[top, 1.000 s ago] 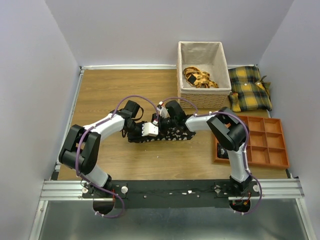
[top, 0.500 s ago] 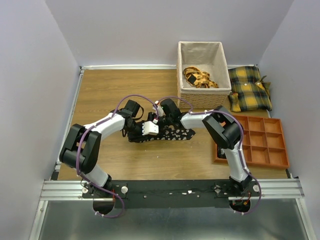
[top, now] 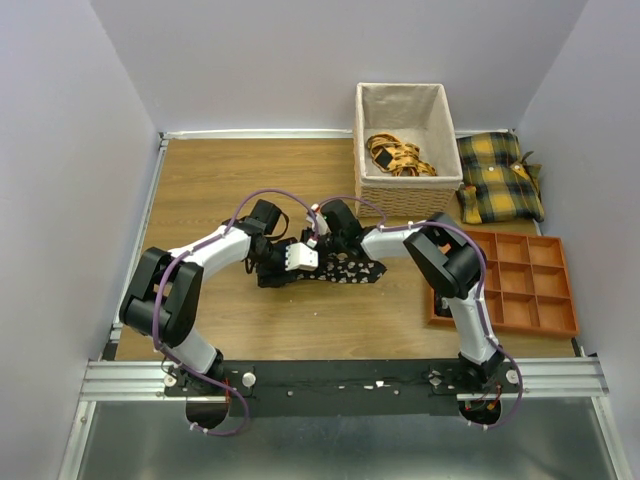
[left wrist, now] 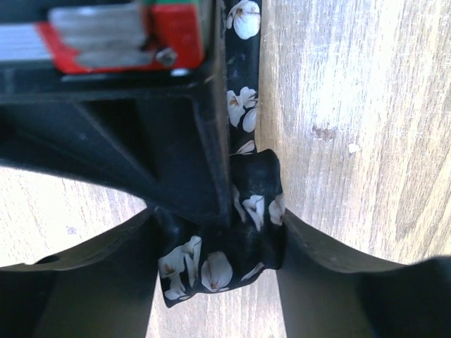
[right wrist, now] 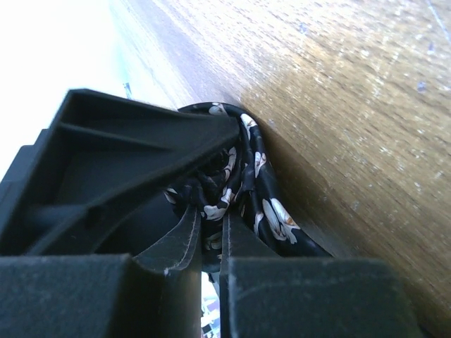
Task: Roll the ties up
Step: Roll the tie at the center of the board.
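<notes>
A black tie [top: 350, 270] with white flowers lies in the middle of the wooden table, one end wound into a small coil [left wrist: 225, 260]. My left gripper [top: 283, 265] straddles that coil. Its fingers [left wrist: 331, 260] stand on both sides, but the left gripper [left wrist: 218, 232] is open around the coil. The tie's loose strip [left wrist: 243, 105] runs away along the wood. My right gripper [top: 322, 250] meets the coil from the far side. In the right wrist view the right gripper [right wrist: 211, 211] stands almost shut, pinching folds of the tie [right wrist: 275, 218].
A lined wicker basket [top: 410, 195] holding yellow patterned fabric [top: 398, 155] stands at the back right. Yellow-and-black plaid cushions [top: 500, 178] lie beside it. An orange compartment tray [top: 548, 283] sits right of the right arm.
The right gripper slid left along the tie and closed on the fabric at the coil. The tie's right end drew in leftward. The left jaws widened a little.
</notes>
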You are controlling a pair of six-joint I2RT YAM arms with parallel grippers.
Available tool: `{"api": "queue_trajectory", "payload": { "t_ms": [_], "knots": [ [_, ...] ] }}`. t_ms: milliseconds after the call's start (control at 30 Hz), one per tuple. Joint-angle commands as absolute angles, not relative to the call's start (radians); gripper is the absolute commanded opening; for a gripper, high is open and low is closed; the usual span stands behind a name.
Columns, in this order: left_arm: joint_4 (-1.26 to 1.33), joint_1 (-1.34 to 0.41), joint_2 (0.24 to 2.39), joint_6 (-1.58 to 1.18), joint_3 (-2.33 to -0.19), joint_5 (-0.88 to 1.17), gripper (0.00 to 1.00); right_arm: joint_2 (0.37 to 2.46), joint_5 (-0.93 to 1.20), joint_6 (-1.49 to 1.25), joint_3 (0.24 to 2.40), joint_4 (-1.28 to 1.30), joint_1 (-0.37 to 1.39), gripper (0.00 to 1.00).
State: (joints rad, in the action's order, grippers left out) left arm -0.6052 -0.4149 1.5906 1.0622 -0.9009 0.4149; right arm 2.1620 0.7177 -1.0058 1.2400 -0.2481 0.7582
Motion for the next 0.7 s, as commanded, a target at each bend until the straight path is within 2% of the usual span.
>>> {"api": "queue_trajectory", "payload": {
  "t_ms": [0,33,67,233,367,433,567,667],
  "knots": [
    [-0.665,-0.404,1.6,1.089,-0.911,0.463,0.77,2.195,0.651,-0.999,1.203,-0.222,0.764,0.06],
    [-0.681,-0.393,1.597,1.097,-0.917,0.474,0.81,2.194,0.644,-0.994,1.2,-0.213,0.762,0.05],
    [-0.696,-0.388,1.594,1.11,-0.928,0.491,0.99,2.194,0.643,-0.993,1.2,-0.213,0.762,0.05],
    [-0.84,-0.31,1.583,1.184,-0.983,0.625,0.99,2.201,0.646,-1.008,1.171,-0.258,0.752,0.05],
    [-0.982,-0.163,1.6,1.279,-1.075,0.73,0.99,2.215,0.656,-1.009,1.158,-0.313,0.744,0.05],
    [-0.967,-0.156,1.588,1.273,-1.062,0.741,0.99,2.217,0.67,-1.032,1.131,-0.427,0.742,0.05],
    [-0.835,-0.178,1.516,1.202,-0.913,0.755,0.99,2.207,0.66,-1.046,1.095,-0.476,0.736,0.06],
    [-0.704,-0.204,1.511,1.128,-0.894,0.726,0.99,2.221,0.664,-1.043,1.103,-0.482,0.732,0.06]
  ]
}}
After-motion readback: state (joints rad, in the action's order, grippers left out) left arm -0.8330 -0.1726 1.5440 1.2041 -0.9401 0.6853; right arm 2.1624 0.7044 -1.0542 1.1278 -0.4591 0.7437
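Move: The rolled-up part of the tie sits between the left fingers, roughly at the hand point and about 1 cm lower. It lies some 2 cm to the left of the right hand's pinch and level with it, also about 1 cm lower. The unrolled tail lies flat, its middle about 15 cm to the right of the left hand, level with it and 2 cm lower. The left fingers spread wide and come free, rising left about 3 cm; the right keeps pinching the roll. ##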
